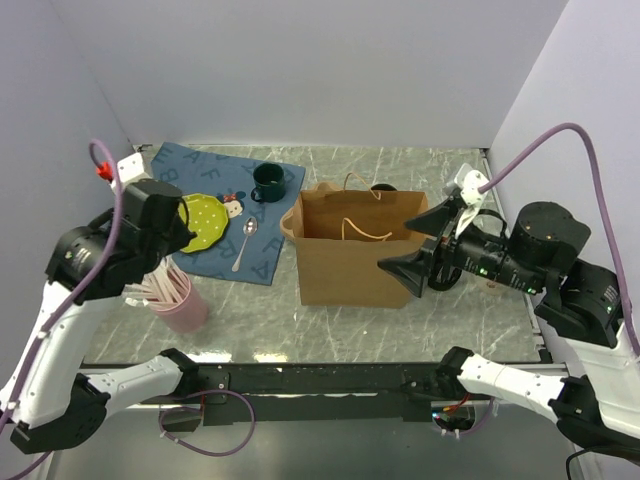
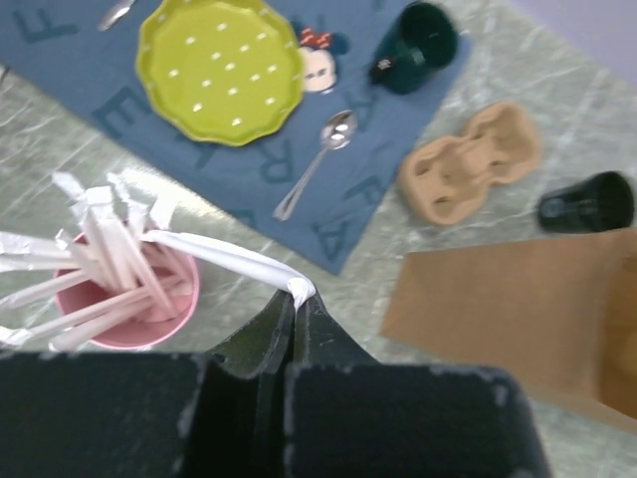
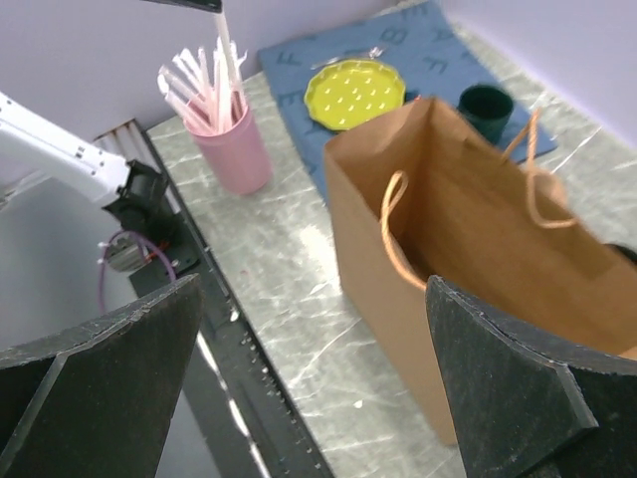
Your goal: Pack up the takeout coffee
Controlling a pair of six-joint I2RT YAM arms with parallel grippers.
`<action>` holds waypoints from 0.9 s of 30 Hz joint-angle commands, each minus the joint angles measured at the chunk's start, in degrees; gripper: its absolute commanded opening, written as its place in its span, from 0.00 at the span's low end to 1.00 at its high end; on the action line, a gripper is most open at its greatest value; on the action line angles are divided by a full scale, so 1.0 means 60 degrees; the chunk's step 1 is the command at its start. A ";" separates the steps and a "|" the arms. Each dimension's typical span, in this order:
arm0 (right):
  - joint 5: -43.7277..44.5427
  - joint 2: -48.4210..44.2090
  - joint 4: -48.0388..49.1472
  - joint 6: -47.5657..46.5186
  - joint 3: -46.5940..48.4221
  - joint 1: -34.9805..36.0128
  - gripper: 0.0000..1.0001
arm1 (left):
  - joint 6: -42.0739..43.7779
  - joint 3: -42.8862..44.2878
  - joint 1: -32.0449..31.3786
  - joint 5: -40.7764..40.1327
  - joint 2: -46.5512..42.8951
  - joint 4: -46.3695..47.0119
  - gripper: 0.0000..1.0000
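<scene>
The takeout coffee, a small black cup [image 2: 587, 202], stands upright on the table just beyond the brown paper bag [image 1: 345, 250]; from above only its dark top [image 1: 383, 187] shows behind the bag. My left gripper [image 2: 297, 299] is shut on a white wrapped straw [image 2: 219, 254], which runs back to the pink cup of straws [image 2: 129, 304]. From above this gripper [image 1: 158, 258] hangs over the pink cup [image 1: 182, 305]. My right gripper [image 3: 314, 383] is open and empty, high by the bag's right front side [image 1: 400, 270]. The bag [image 3: 478, 249] stands open.
A cardboard cup carrier [image 2: 468, 164] lies left of the bag. On the blue placemat [image 1: 215, 165] are a dark green mug [image 1: 267, 182], a yellow plate [image 1: 203, 222], a spoon [image 1: 245, 245] and a small Minnie figure [image 2: 318, 62]. Walls enclose the table on three sides.
</scene>
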 commanded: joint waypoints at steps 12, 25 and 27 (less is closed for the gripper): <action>0.0844 0.0630 -0.0183 -0.1150 0.1465 0.0024 1.00 | 0.0383 0.2460 0.0035 0.1949 -0.0486 0.0480 0.01; 0.1298 0.0205 0.0504 -0.1048 0.1084 0.0024 1.00 | -0.0070 0.2140 0.0035 0.5884 -0.1002 0.5725 0.01; 0.1327 0.0089 0.0650 -0.0989 0.0953 0.0024 1.00 | -0.0129 0.2184 0.0035 0.6591 -0.0418 0.6268 0.01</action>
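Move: The left gripper holds a wrapped straw. From it the paper bag stands about 33 cm to the right and 9 cm ahead, its middle some 21 cm lower. The pink straw cup is about 9 cm to the left and level fore-and-aft; the spoon lies 20 cm ahead and 5 cm right, the green plate 28 cm ahead and 10 cm left, all 30 to 35 cm below. From the right hand the bag is about 18 cm ahead, 4 cm left and 30 cm below. Raise the left gripper about 21 cm, easing back some 7 cm and right 5, to draw the pinched straw clear of the others in the pink cup. Keep the fingers shut; tip them up from their downward slant to just above level, swinging them towards the right and rolling the left side down. Lift the open right gripper some 3 cm, drifting slightly forward and right. ##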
